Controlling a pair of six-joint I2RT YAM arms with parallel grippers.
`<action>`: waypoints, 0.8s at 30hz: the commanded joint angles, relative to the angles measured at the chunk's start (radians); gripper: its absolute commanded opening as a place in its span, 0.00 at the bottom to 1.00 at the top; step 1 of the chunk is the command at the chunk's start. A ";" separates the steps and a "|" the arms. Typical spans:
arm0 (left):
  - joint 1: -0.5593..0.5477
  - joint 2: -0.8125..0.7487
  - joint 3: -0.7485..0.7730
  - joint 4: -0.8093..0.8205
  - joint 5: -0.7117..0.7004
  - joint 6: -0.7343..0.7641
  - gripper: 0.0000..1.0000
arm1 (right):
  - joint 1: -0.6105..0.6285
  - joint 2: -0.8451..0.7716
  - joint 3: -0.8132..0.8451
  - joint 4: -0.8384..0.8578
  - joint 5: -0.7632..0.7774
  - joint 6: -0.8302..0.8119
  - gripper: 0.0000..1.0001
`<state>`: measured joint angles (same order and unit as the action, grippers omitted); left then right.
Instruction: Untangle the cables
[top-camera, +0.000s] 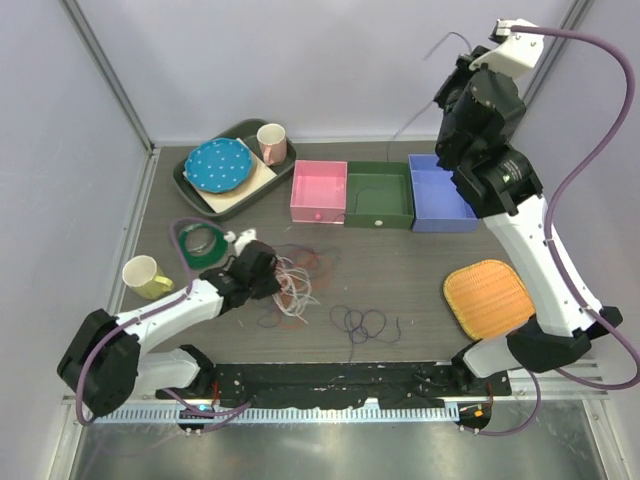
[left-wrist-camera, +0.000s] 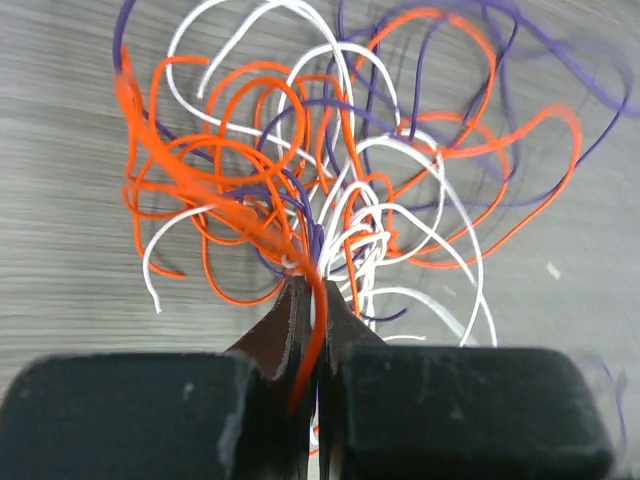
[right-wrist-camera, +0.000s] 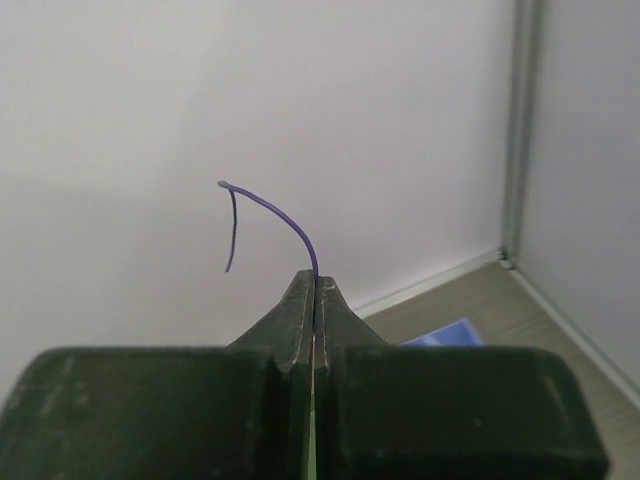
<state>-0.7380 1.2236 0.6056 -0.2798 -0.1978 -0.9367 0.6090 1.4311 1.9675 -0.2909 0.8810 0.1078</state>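
The cables lie mostly in one tangle (top-camera: 297, 278) of red-orange, white and dark purple loops on the table. My left gripper (top-camera: 268, 270) sits at the tangle's left edge. In the left wrist view that gripper (left-wrist-camera: 315, 285) is shut on a red-orange cable (left-wrist-camera: 314, 325), with white strands (left-wrist-camera: 148, 272) and purple ones crowding the tips. My right gripper (top-camera: 466, 58) is raised high at the back right. It is shut (right-wrist-camera: 315, 278) on a thin dark purple cable (right-wrist-camera: 290, 222), whose short end curls above the tips. Another dark purple cable (top-camera: 365, 322) lies apart in loops. A roll of green tape lies at the left.
Pink (top-camera: 319, 192), green (top-camera: 380, 196) and blue (top-camera: 438, 195) boxes stand in a row at the back. A tray (top-camera: 190, 180) with a blue plate and a pink cup is at the back left. A yellow mug (top-camera: 145, 275) stands left, and an orange woven mat (top-camera: 487, 298) lies right.
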 joint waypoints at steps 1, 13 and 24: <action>0.130 -0.071 -0.069 -0.130 -0.098 -0.037 0.00 | -0.121 -0.009 0.059 -0.002 0.107 -0.080 0.01; 0.186 -0.058 -0.050 -0.222 -0.155 -0.040 0.00 | -0.391 0.186 0.399 -0.013 0.236 -0.264 0.01; 0.187 -0.079 -0.061 -0.118 -0.011 0.021 0.00 | -0.430 0.178 0.423 0.070 0.050 -0.384 0.01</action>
<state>-0.5541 1.1648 0.5480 -0.4850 -0.3115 -0.9581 0.1753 1.6913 2.4687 -0.2745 1.0805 -0.2470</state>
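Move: The tangled cables are already pinched in the left hand, their bulk about 4 cm right, 1 cm ahead and 4 cm below its grip. Of that hand, a loose purple coil lies some 20 cm right and 10 cm back, the green ring 17 cm left and 9 cm ahead. From the high right hand, already gripping a purple cable, the tangle is about 30 cm left, 16 cm back and 54 cm down; the blue box is 4 cm right and 4 cm ahead. The tangled cables are carried about 9 cm left in the shut left fingers, away from the loose purple coil, sinking some 3 cm as the hand turns slightly counter-clockwise. The purple cable still pinched high in the right hand goes the opposite way, nearly 20 cm right, rising about 7 cm after a slight dip while the wrist swings some 40 degrees clockwise; both hands ease to a stop. ##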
